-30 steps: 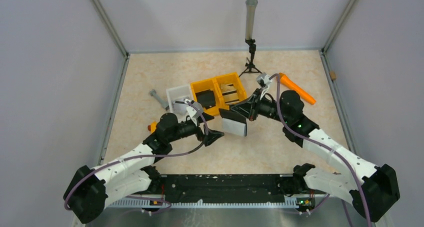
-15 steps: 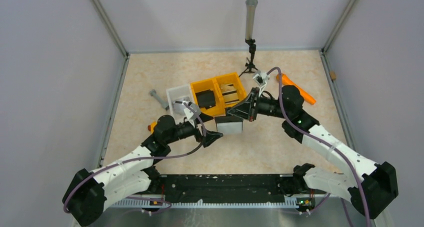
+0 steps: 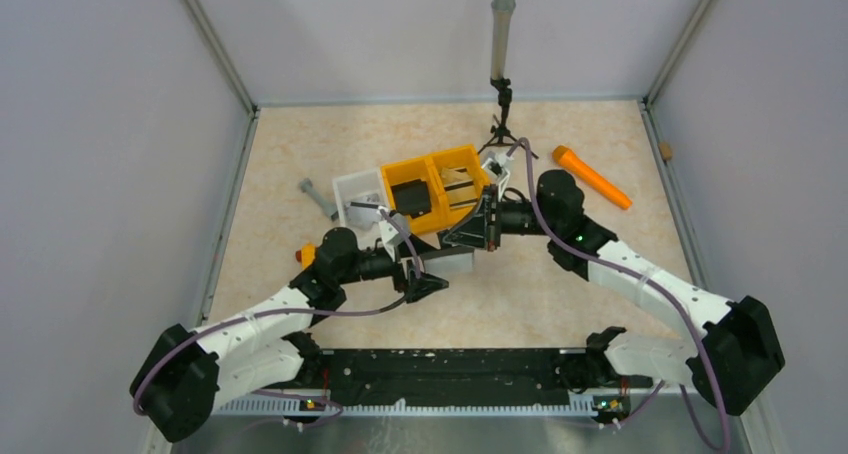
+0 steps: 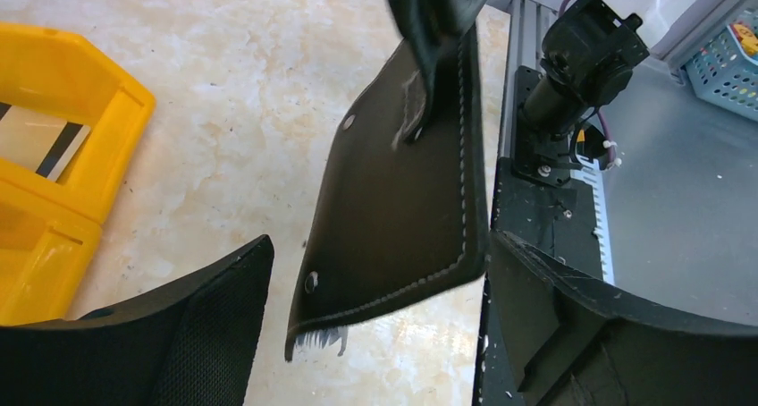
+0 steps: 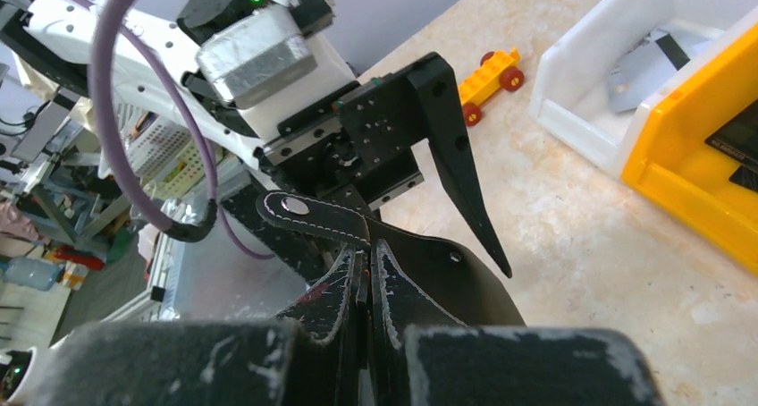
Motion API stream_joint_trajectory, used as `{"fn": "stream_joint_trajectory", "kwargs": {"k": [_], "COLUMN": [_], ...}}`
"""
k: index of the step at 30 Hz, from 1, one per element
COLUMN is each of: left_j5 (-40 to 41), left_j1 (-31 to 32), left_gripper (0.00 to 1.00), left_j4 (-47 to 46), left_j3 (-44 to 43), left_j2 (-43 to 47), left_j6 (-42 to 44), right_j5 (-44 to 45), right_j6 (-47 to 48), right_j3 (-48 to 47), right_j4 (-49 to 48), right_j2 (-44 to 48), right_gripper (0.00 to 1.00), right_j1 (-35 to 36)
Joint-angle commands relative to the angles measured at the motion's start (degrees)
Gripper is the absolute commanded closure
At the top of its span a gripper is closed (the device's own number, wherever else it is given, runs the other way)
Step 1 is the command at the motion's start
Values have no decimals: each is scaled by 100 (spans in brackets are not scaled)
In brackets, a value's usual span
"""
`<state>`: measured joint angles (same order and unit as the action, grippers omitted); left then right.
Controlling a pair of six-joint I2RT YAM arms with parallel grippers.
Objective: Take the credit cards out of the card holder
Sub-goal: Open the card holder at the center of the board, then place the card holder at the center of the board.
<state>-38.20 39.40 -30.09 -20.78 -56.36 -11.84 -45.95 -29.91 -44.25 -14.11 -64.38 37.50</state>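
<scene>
My right gripper (image 5: 371,334) is shut on the black card holder (image 5: 429,272) and holds it above the table, its strap (image 5: 308,211) sticking out. In the left wrist view the card holder (image 4: 402,209) hangs with its lower edge between my left gripper's (image 4: 375,325) wide-apart jaws, touching neither finger. From above, the left gripper (image 3: 425,276) and right gripper (image 3: 478,232) meet at the card holder (image 3: 456,263). Credit cards lie in the bins: a black one (image 3: 410,196), a striped one (image 4: 43,147) and a grey one (image 5: 636,66).
A yellow two-part bin (image 3: 470,160) and a white bin (image 3: 352,184) stand behind the grippers. An orange tool (image 3: 592,177) lies at the right, a small tripod stand (image 3: 500,74) at the back, a grey bolt (image 3: 318,198) at the left, and a toy car (image 5: 490,71) near the left arm.
My right gripper has carried the card holder leftward and down, bringing it between the left gripper's jaws. The left gripper has shifted slightly toward it.
</scene>
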Motion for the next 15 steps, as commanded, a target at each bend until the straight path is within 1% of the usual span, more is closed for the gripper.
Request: {"fn": "stream_joint_trajectory", "kwargs": {"k": [1,3,6,10,15], "left_j5": [-105,-10,24,-62,-162], "left_j1": [-24,-26,-24,-29,-29], "left_gripper": [11,18,33,38,48], "left_j4": [-281,-219,-232,-270,-277], "left_j3": [-126,-113,-77,-99,-163], "left_j2": [237,318,381,325,220], "left_j6": [89,76,68,37,-2], "right_j5": [-54,-52,-54,-16,25], "right_j6": [238,318,359,435,501], "right_j3": [-4,-5,-5,8,39], "right_j4": [-461,-461,-454,-449,-566], "right_j2": [-162,-234,-314,-386,-456], "right_gripper": [100,100,100,100,100], "right_j1": [144,188,242,321,451]}}
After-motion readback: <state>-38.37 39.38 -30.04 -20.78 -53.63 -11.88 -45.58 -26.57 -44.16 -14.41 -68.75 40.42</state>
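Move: The card holder hangs open from the right hand's shut fingers, its middle some 5 cm below them, 2 cm back and 1 cm to the left. The left gripper waits about 9 cm below the right hand, 3 cm back and 2 cm left. From the left hand the holder's middle is about 3 cm right, 1 cm ahead and 3 cm up; the yellow bins are 16 cm ahead and 1 cm right, the white bin 13 cm ahead and 14 cm left, both some 15 cm lower. Still pinching the card holder by its strap end, the right hand lowers it about 2.5 cm and brings it some 1.5 cm left, in between the left fingers. The left hand rises 1.5 cm to meet the holder and narrows from nearly wide open to just over half, a finger coming close on either side; whether they already touch can't be made out. ##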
